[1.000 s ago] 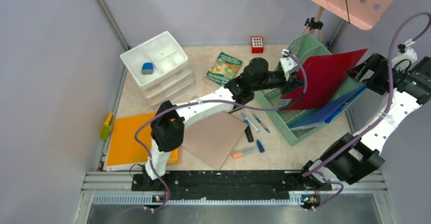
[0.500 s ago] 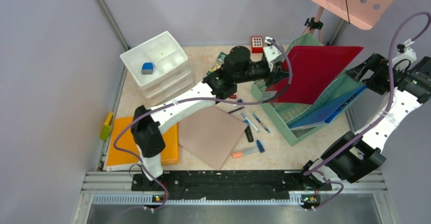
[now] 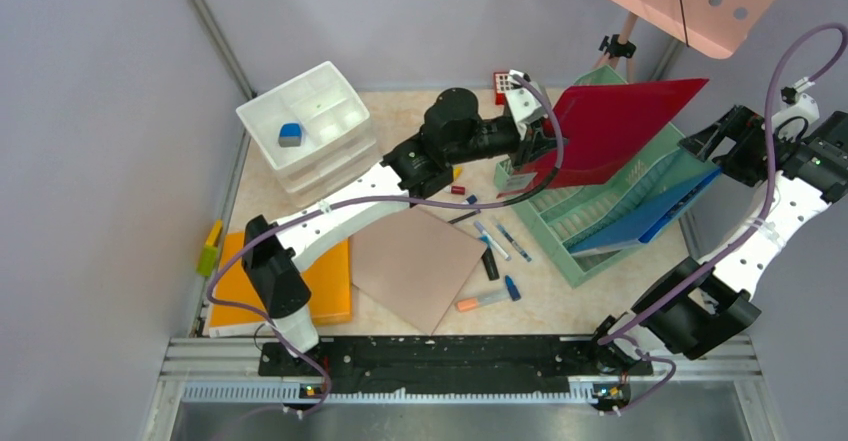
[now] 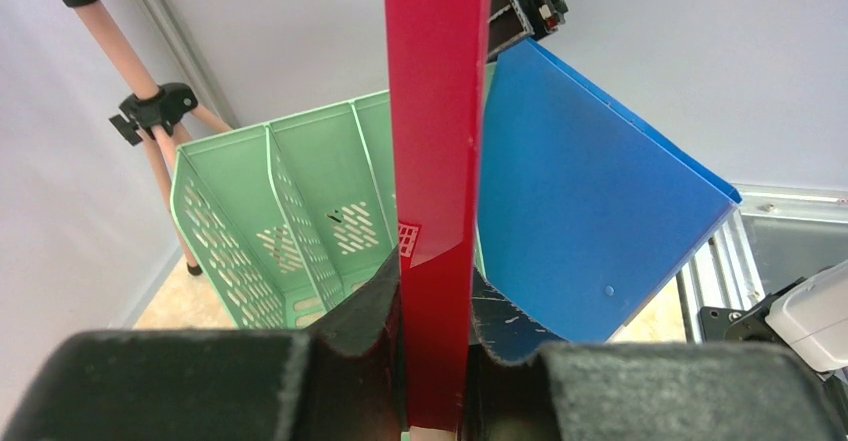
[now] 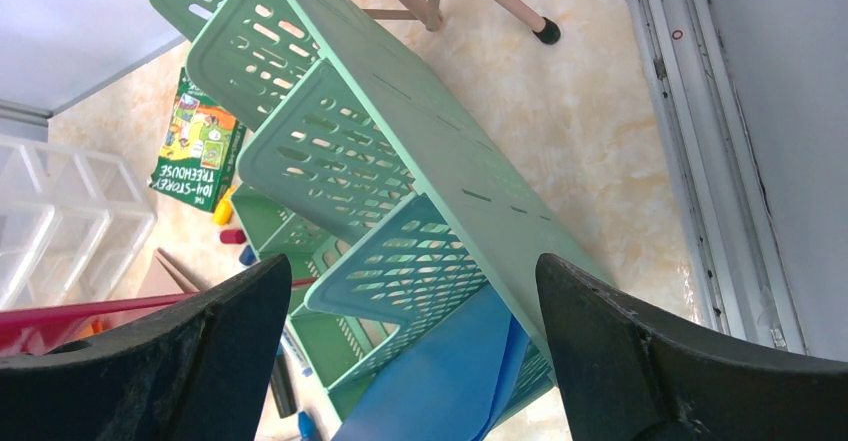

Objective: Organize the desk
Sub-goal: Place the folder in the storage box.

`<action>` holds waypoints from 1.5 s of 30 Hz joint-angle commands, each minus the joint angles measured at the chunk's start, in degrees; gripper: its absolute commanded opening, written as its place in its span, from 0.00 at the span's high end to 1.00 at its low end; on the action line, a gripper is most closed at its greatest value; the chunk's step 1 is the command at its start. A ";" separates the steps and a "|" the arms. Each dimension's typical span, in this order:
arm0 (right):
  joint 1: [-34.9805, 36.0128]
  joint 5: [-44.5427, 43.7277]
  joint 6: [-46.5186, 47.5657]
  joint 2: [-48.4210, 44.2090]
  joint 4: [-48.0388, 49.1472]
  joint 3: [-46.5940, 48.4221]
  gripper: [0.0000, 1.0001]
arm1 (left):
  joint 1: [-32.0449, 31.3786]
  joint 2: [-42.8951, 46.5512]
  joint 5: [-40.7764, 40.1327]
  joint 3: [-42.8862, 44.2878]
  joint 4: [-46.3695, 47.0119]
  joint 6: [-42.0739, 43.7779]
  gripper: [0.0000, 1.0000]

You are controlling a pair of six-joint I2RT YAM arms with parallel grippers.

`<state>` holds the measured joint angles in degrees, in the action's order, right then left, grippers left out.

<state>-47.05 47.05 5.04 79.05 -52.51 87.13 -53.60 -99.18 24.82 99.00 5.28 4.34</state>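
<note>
The desk is a beige marbled top between grey walls. My left gripper is shut on the left edge of a red folder and holds it tilted in the air above the back of the green file rack. From the left wrist, the red folder stands edge-on, pinched by my left gripper. A blue folder leans in the rack's near slot. My right gripper hovers open and holds nothing above the rack's right end, over the blue folder.
A white drawer unit holds a small blue block at the back left. An orange folder, a brown sheet, several pens and a red box lie around. A green book lies to the left of the rack.
My left arm has lifted the red folder up and back to the left, away from the rack's slots. The right arm has not moved.
</note>
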 commanded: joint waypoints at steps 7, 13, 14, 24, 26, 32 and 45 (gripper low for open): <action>0.38 0.45 0.62 0.67 -0.41 0.62 0.08 | -0.66 -1.64 1.74 0.97 4.52 -2.76 1.00; 0.40 1.65 0.59 0.52 -0.48 0.26 0.08 | -1.14 -4.93 1.71 2.31 7.55 -2.74 1.00; 0.38 1.79 0.58 0.53 -0.49 0.09 0.08 | -1.12 -5.65 1.61 2.71 8.18 -2.77 1.00; 0.46 3.02 1.12 -0.23 -0.28 -2.39 0.08 | -0.91 -12.37 -2.42 6.84 16.66 -7.25 1.00; 0.46 3.25 0.96 -0.23 0.05 -2.90 0.08 | -0.68 -13.57 -3.36 7.40 18.36 -9.33 1.00; 0.68 3.75 0.76 -0.64 1.02 -4.41 0.09 | -0.18 -16.56 -2.78 7.10 27.54 -16.33 1.00; 1.01 4.28 1.73 -1.42 2.36 -8.14 0.09 | -1.93 -18.90 -8.24 -1.09 39.40 -20.49 1.00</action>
<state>-46.89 49.39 5.98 79.22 -49.58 80.68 -54.35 -118.15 19.14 100.03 34.81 -15.99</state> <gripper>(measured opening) 0.915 0.206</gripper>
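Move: The left hand already grips the left end of the red folder high over the box's open side. The storage box's middle lies about 17 cm to its right, 7 cm ahead and some 28 cm below; the blue folder is 10 cm right of the box's middle and 11 cm nearer. The pens lie about 7 cm left of the hand, on the table. From the right hand, open at the rim, the box's middle is roughly 16 cm left, 3 cm ahead and 18 cm below. Rightward and down, then also forward, the left hand carries the red folder towards the free compartment beside the blue folder, about 7 cm right and 7 down, before easing up a little while its far side rolls down some 15 degrees and its fingers tip upward. Its grip holds. The right hand, fingers wide open, later sinks about 3 cm over the box's high back rim. ##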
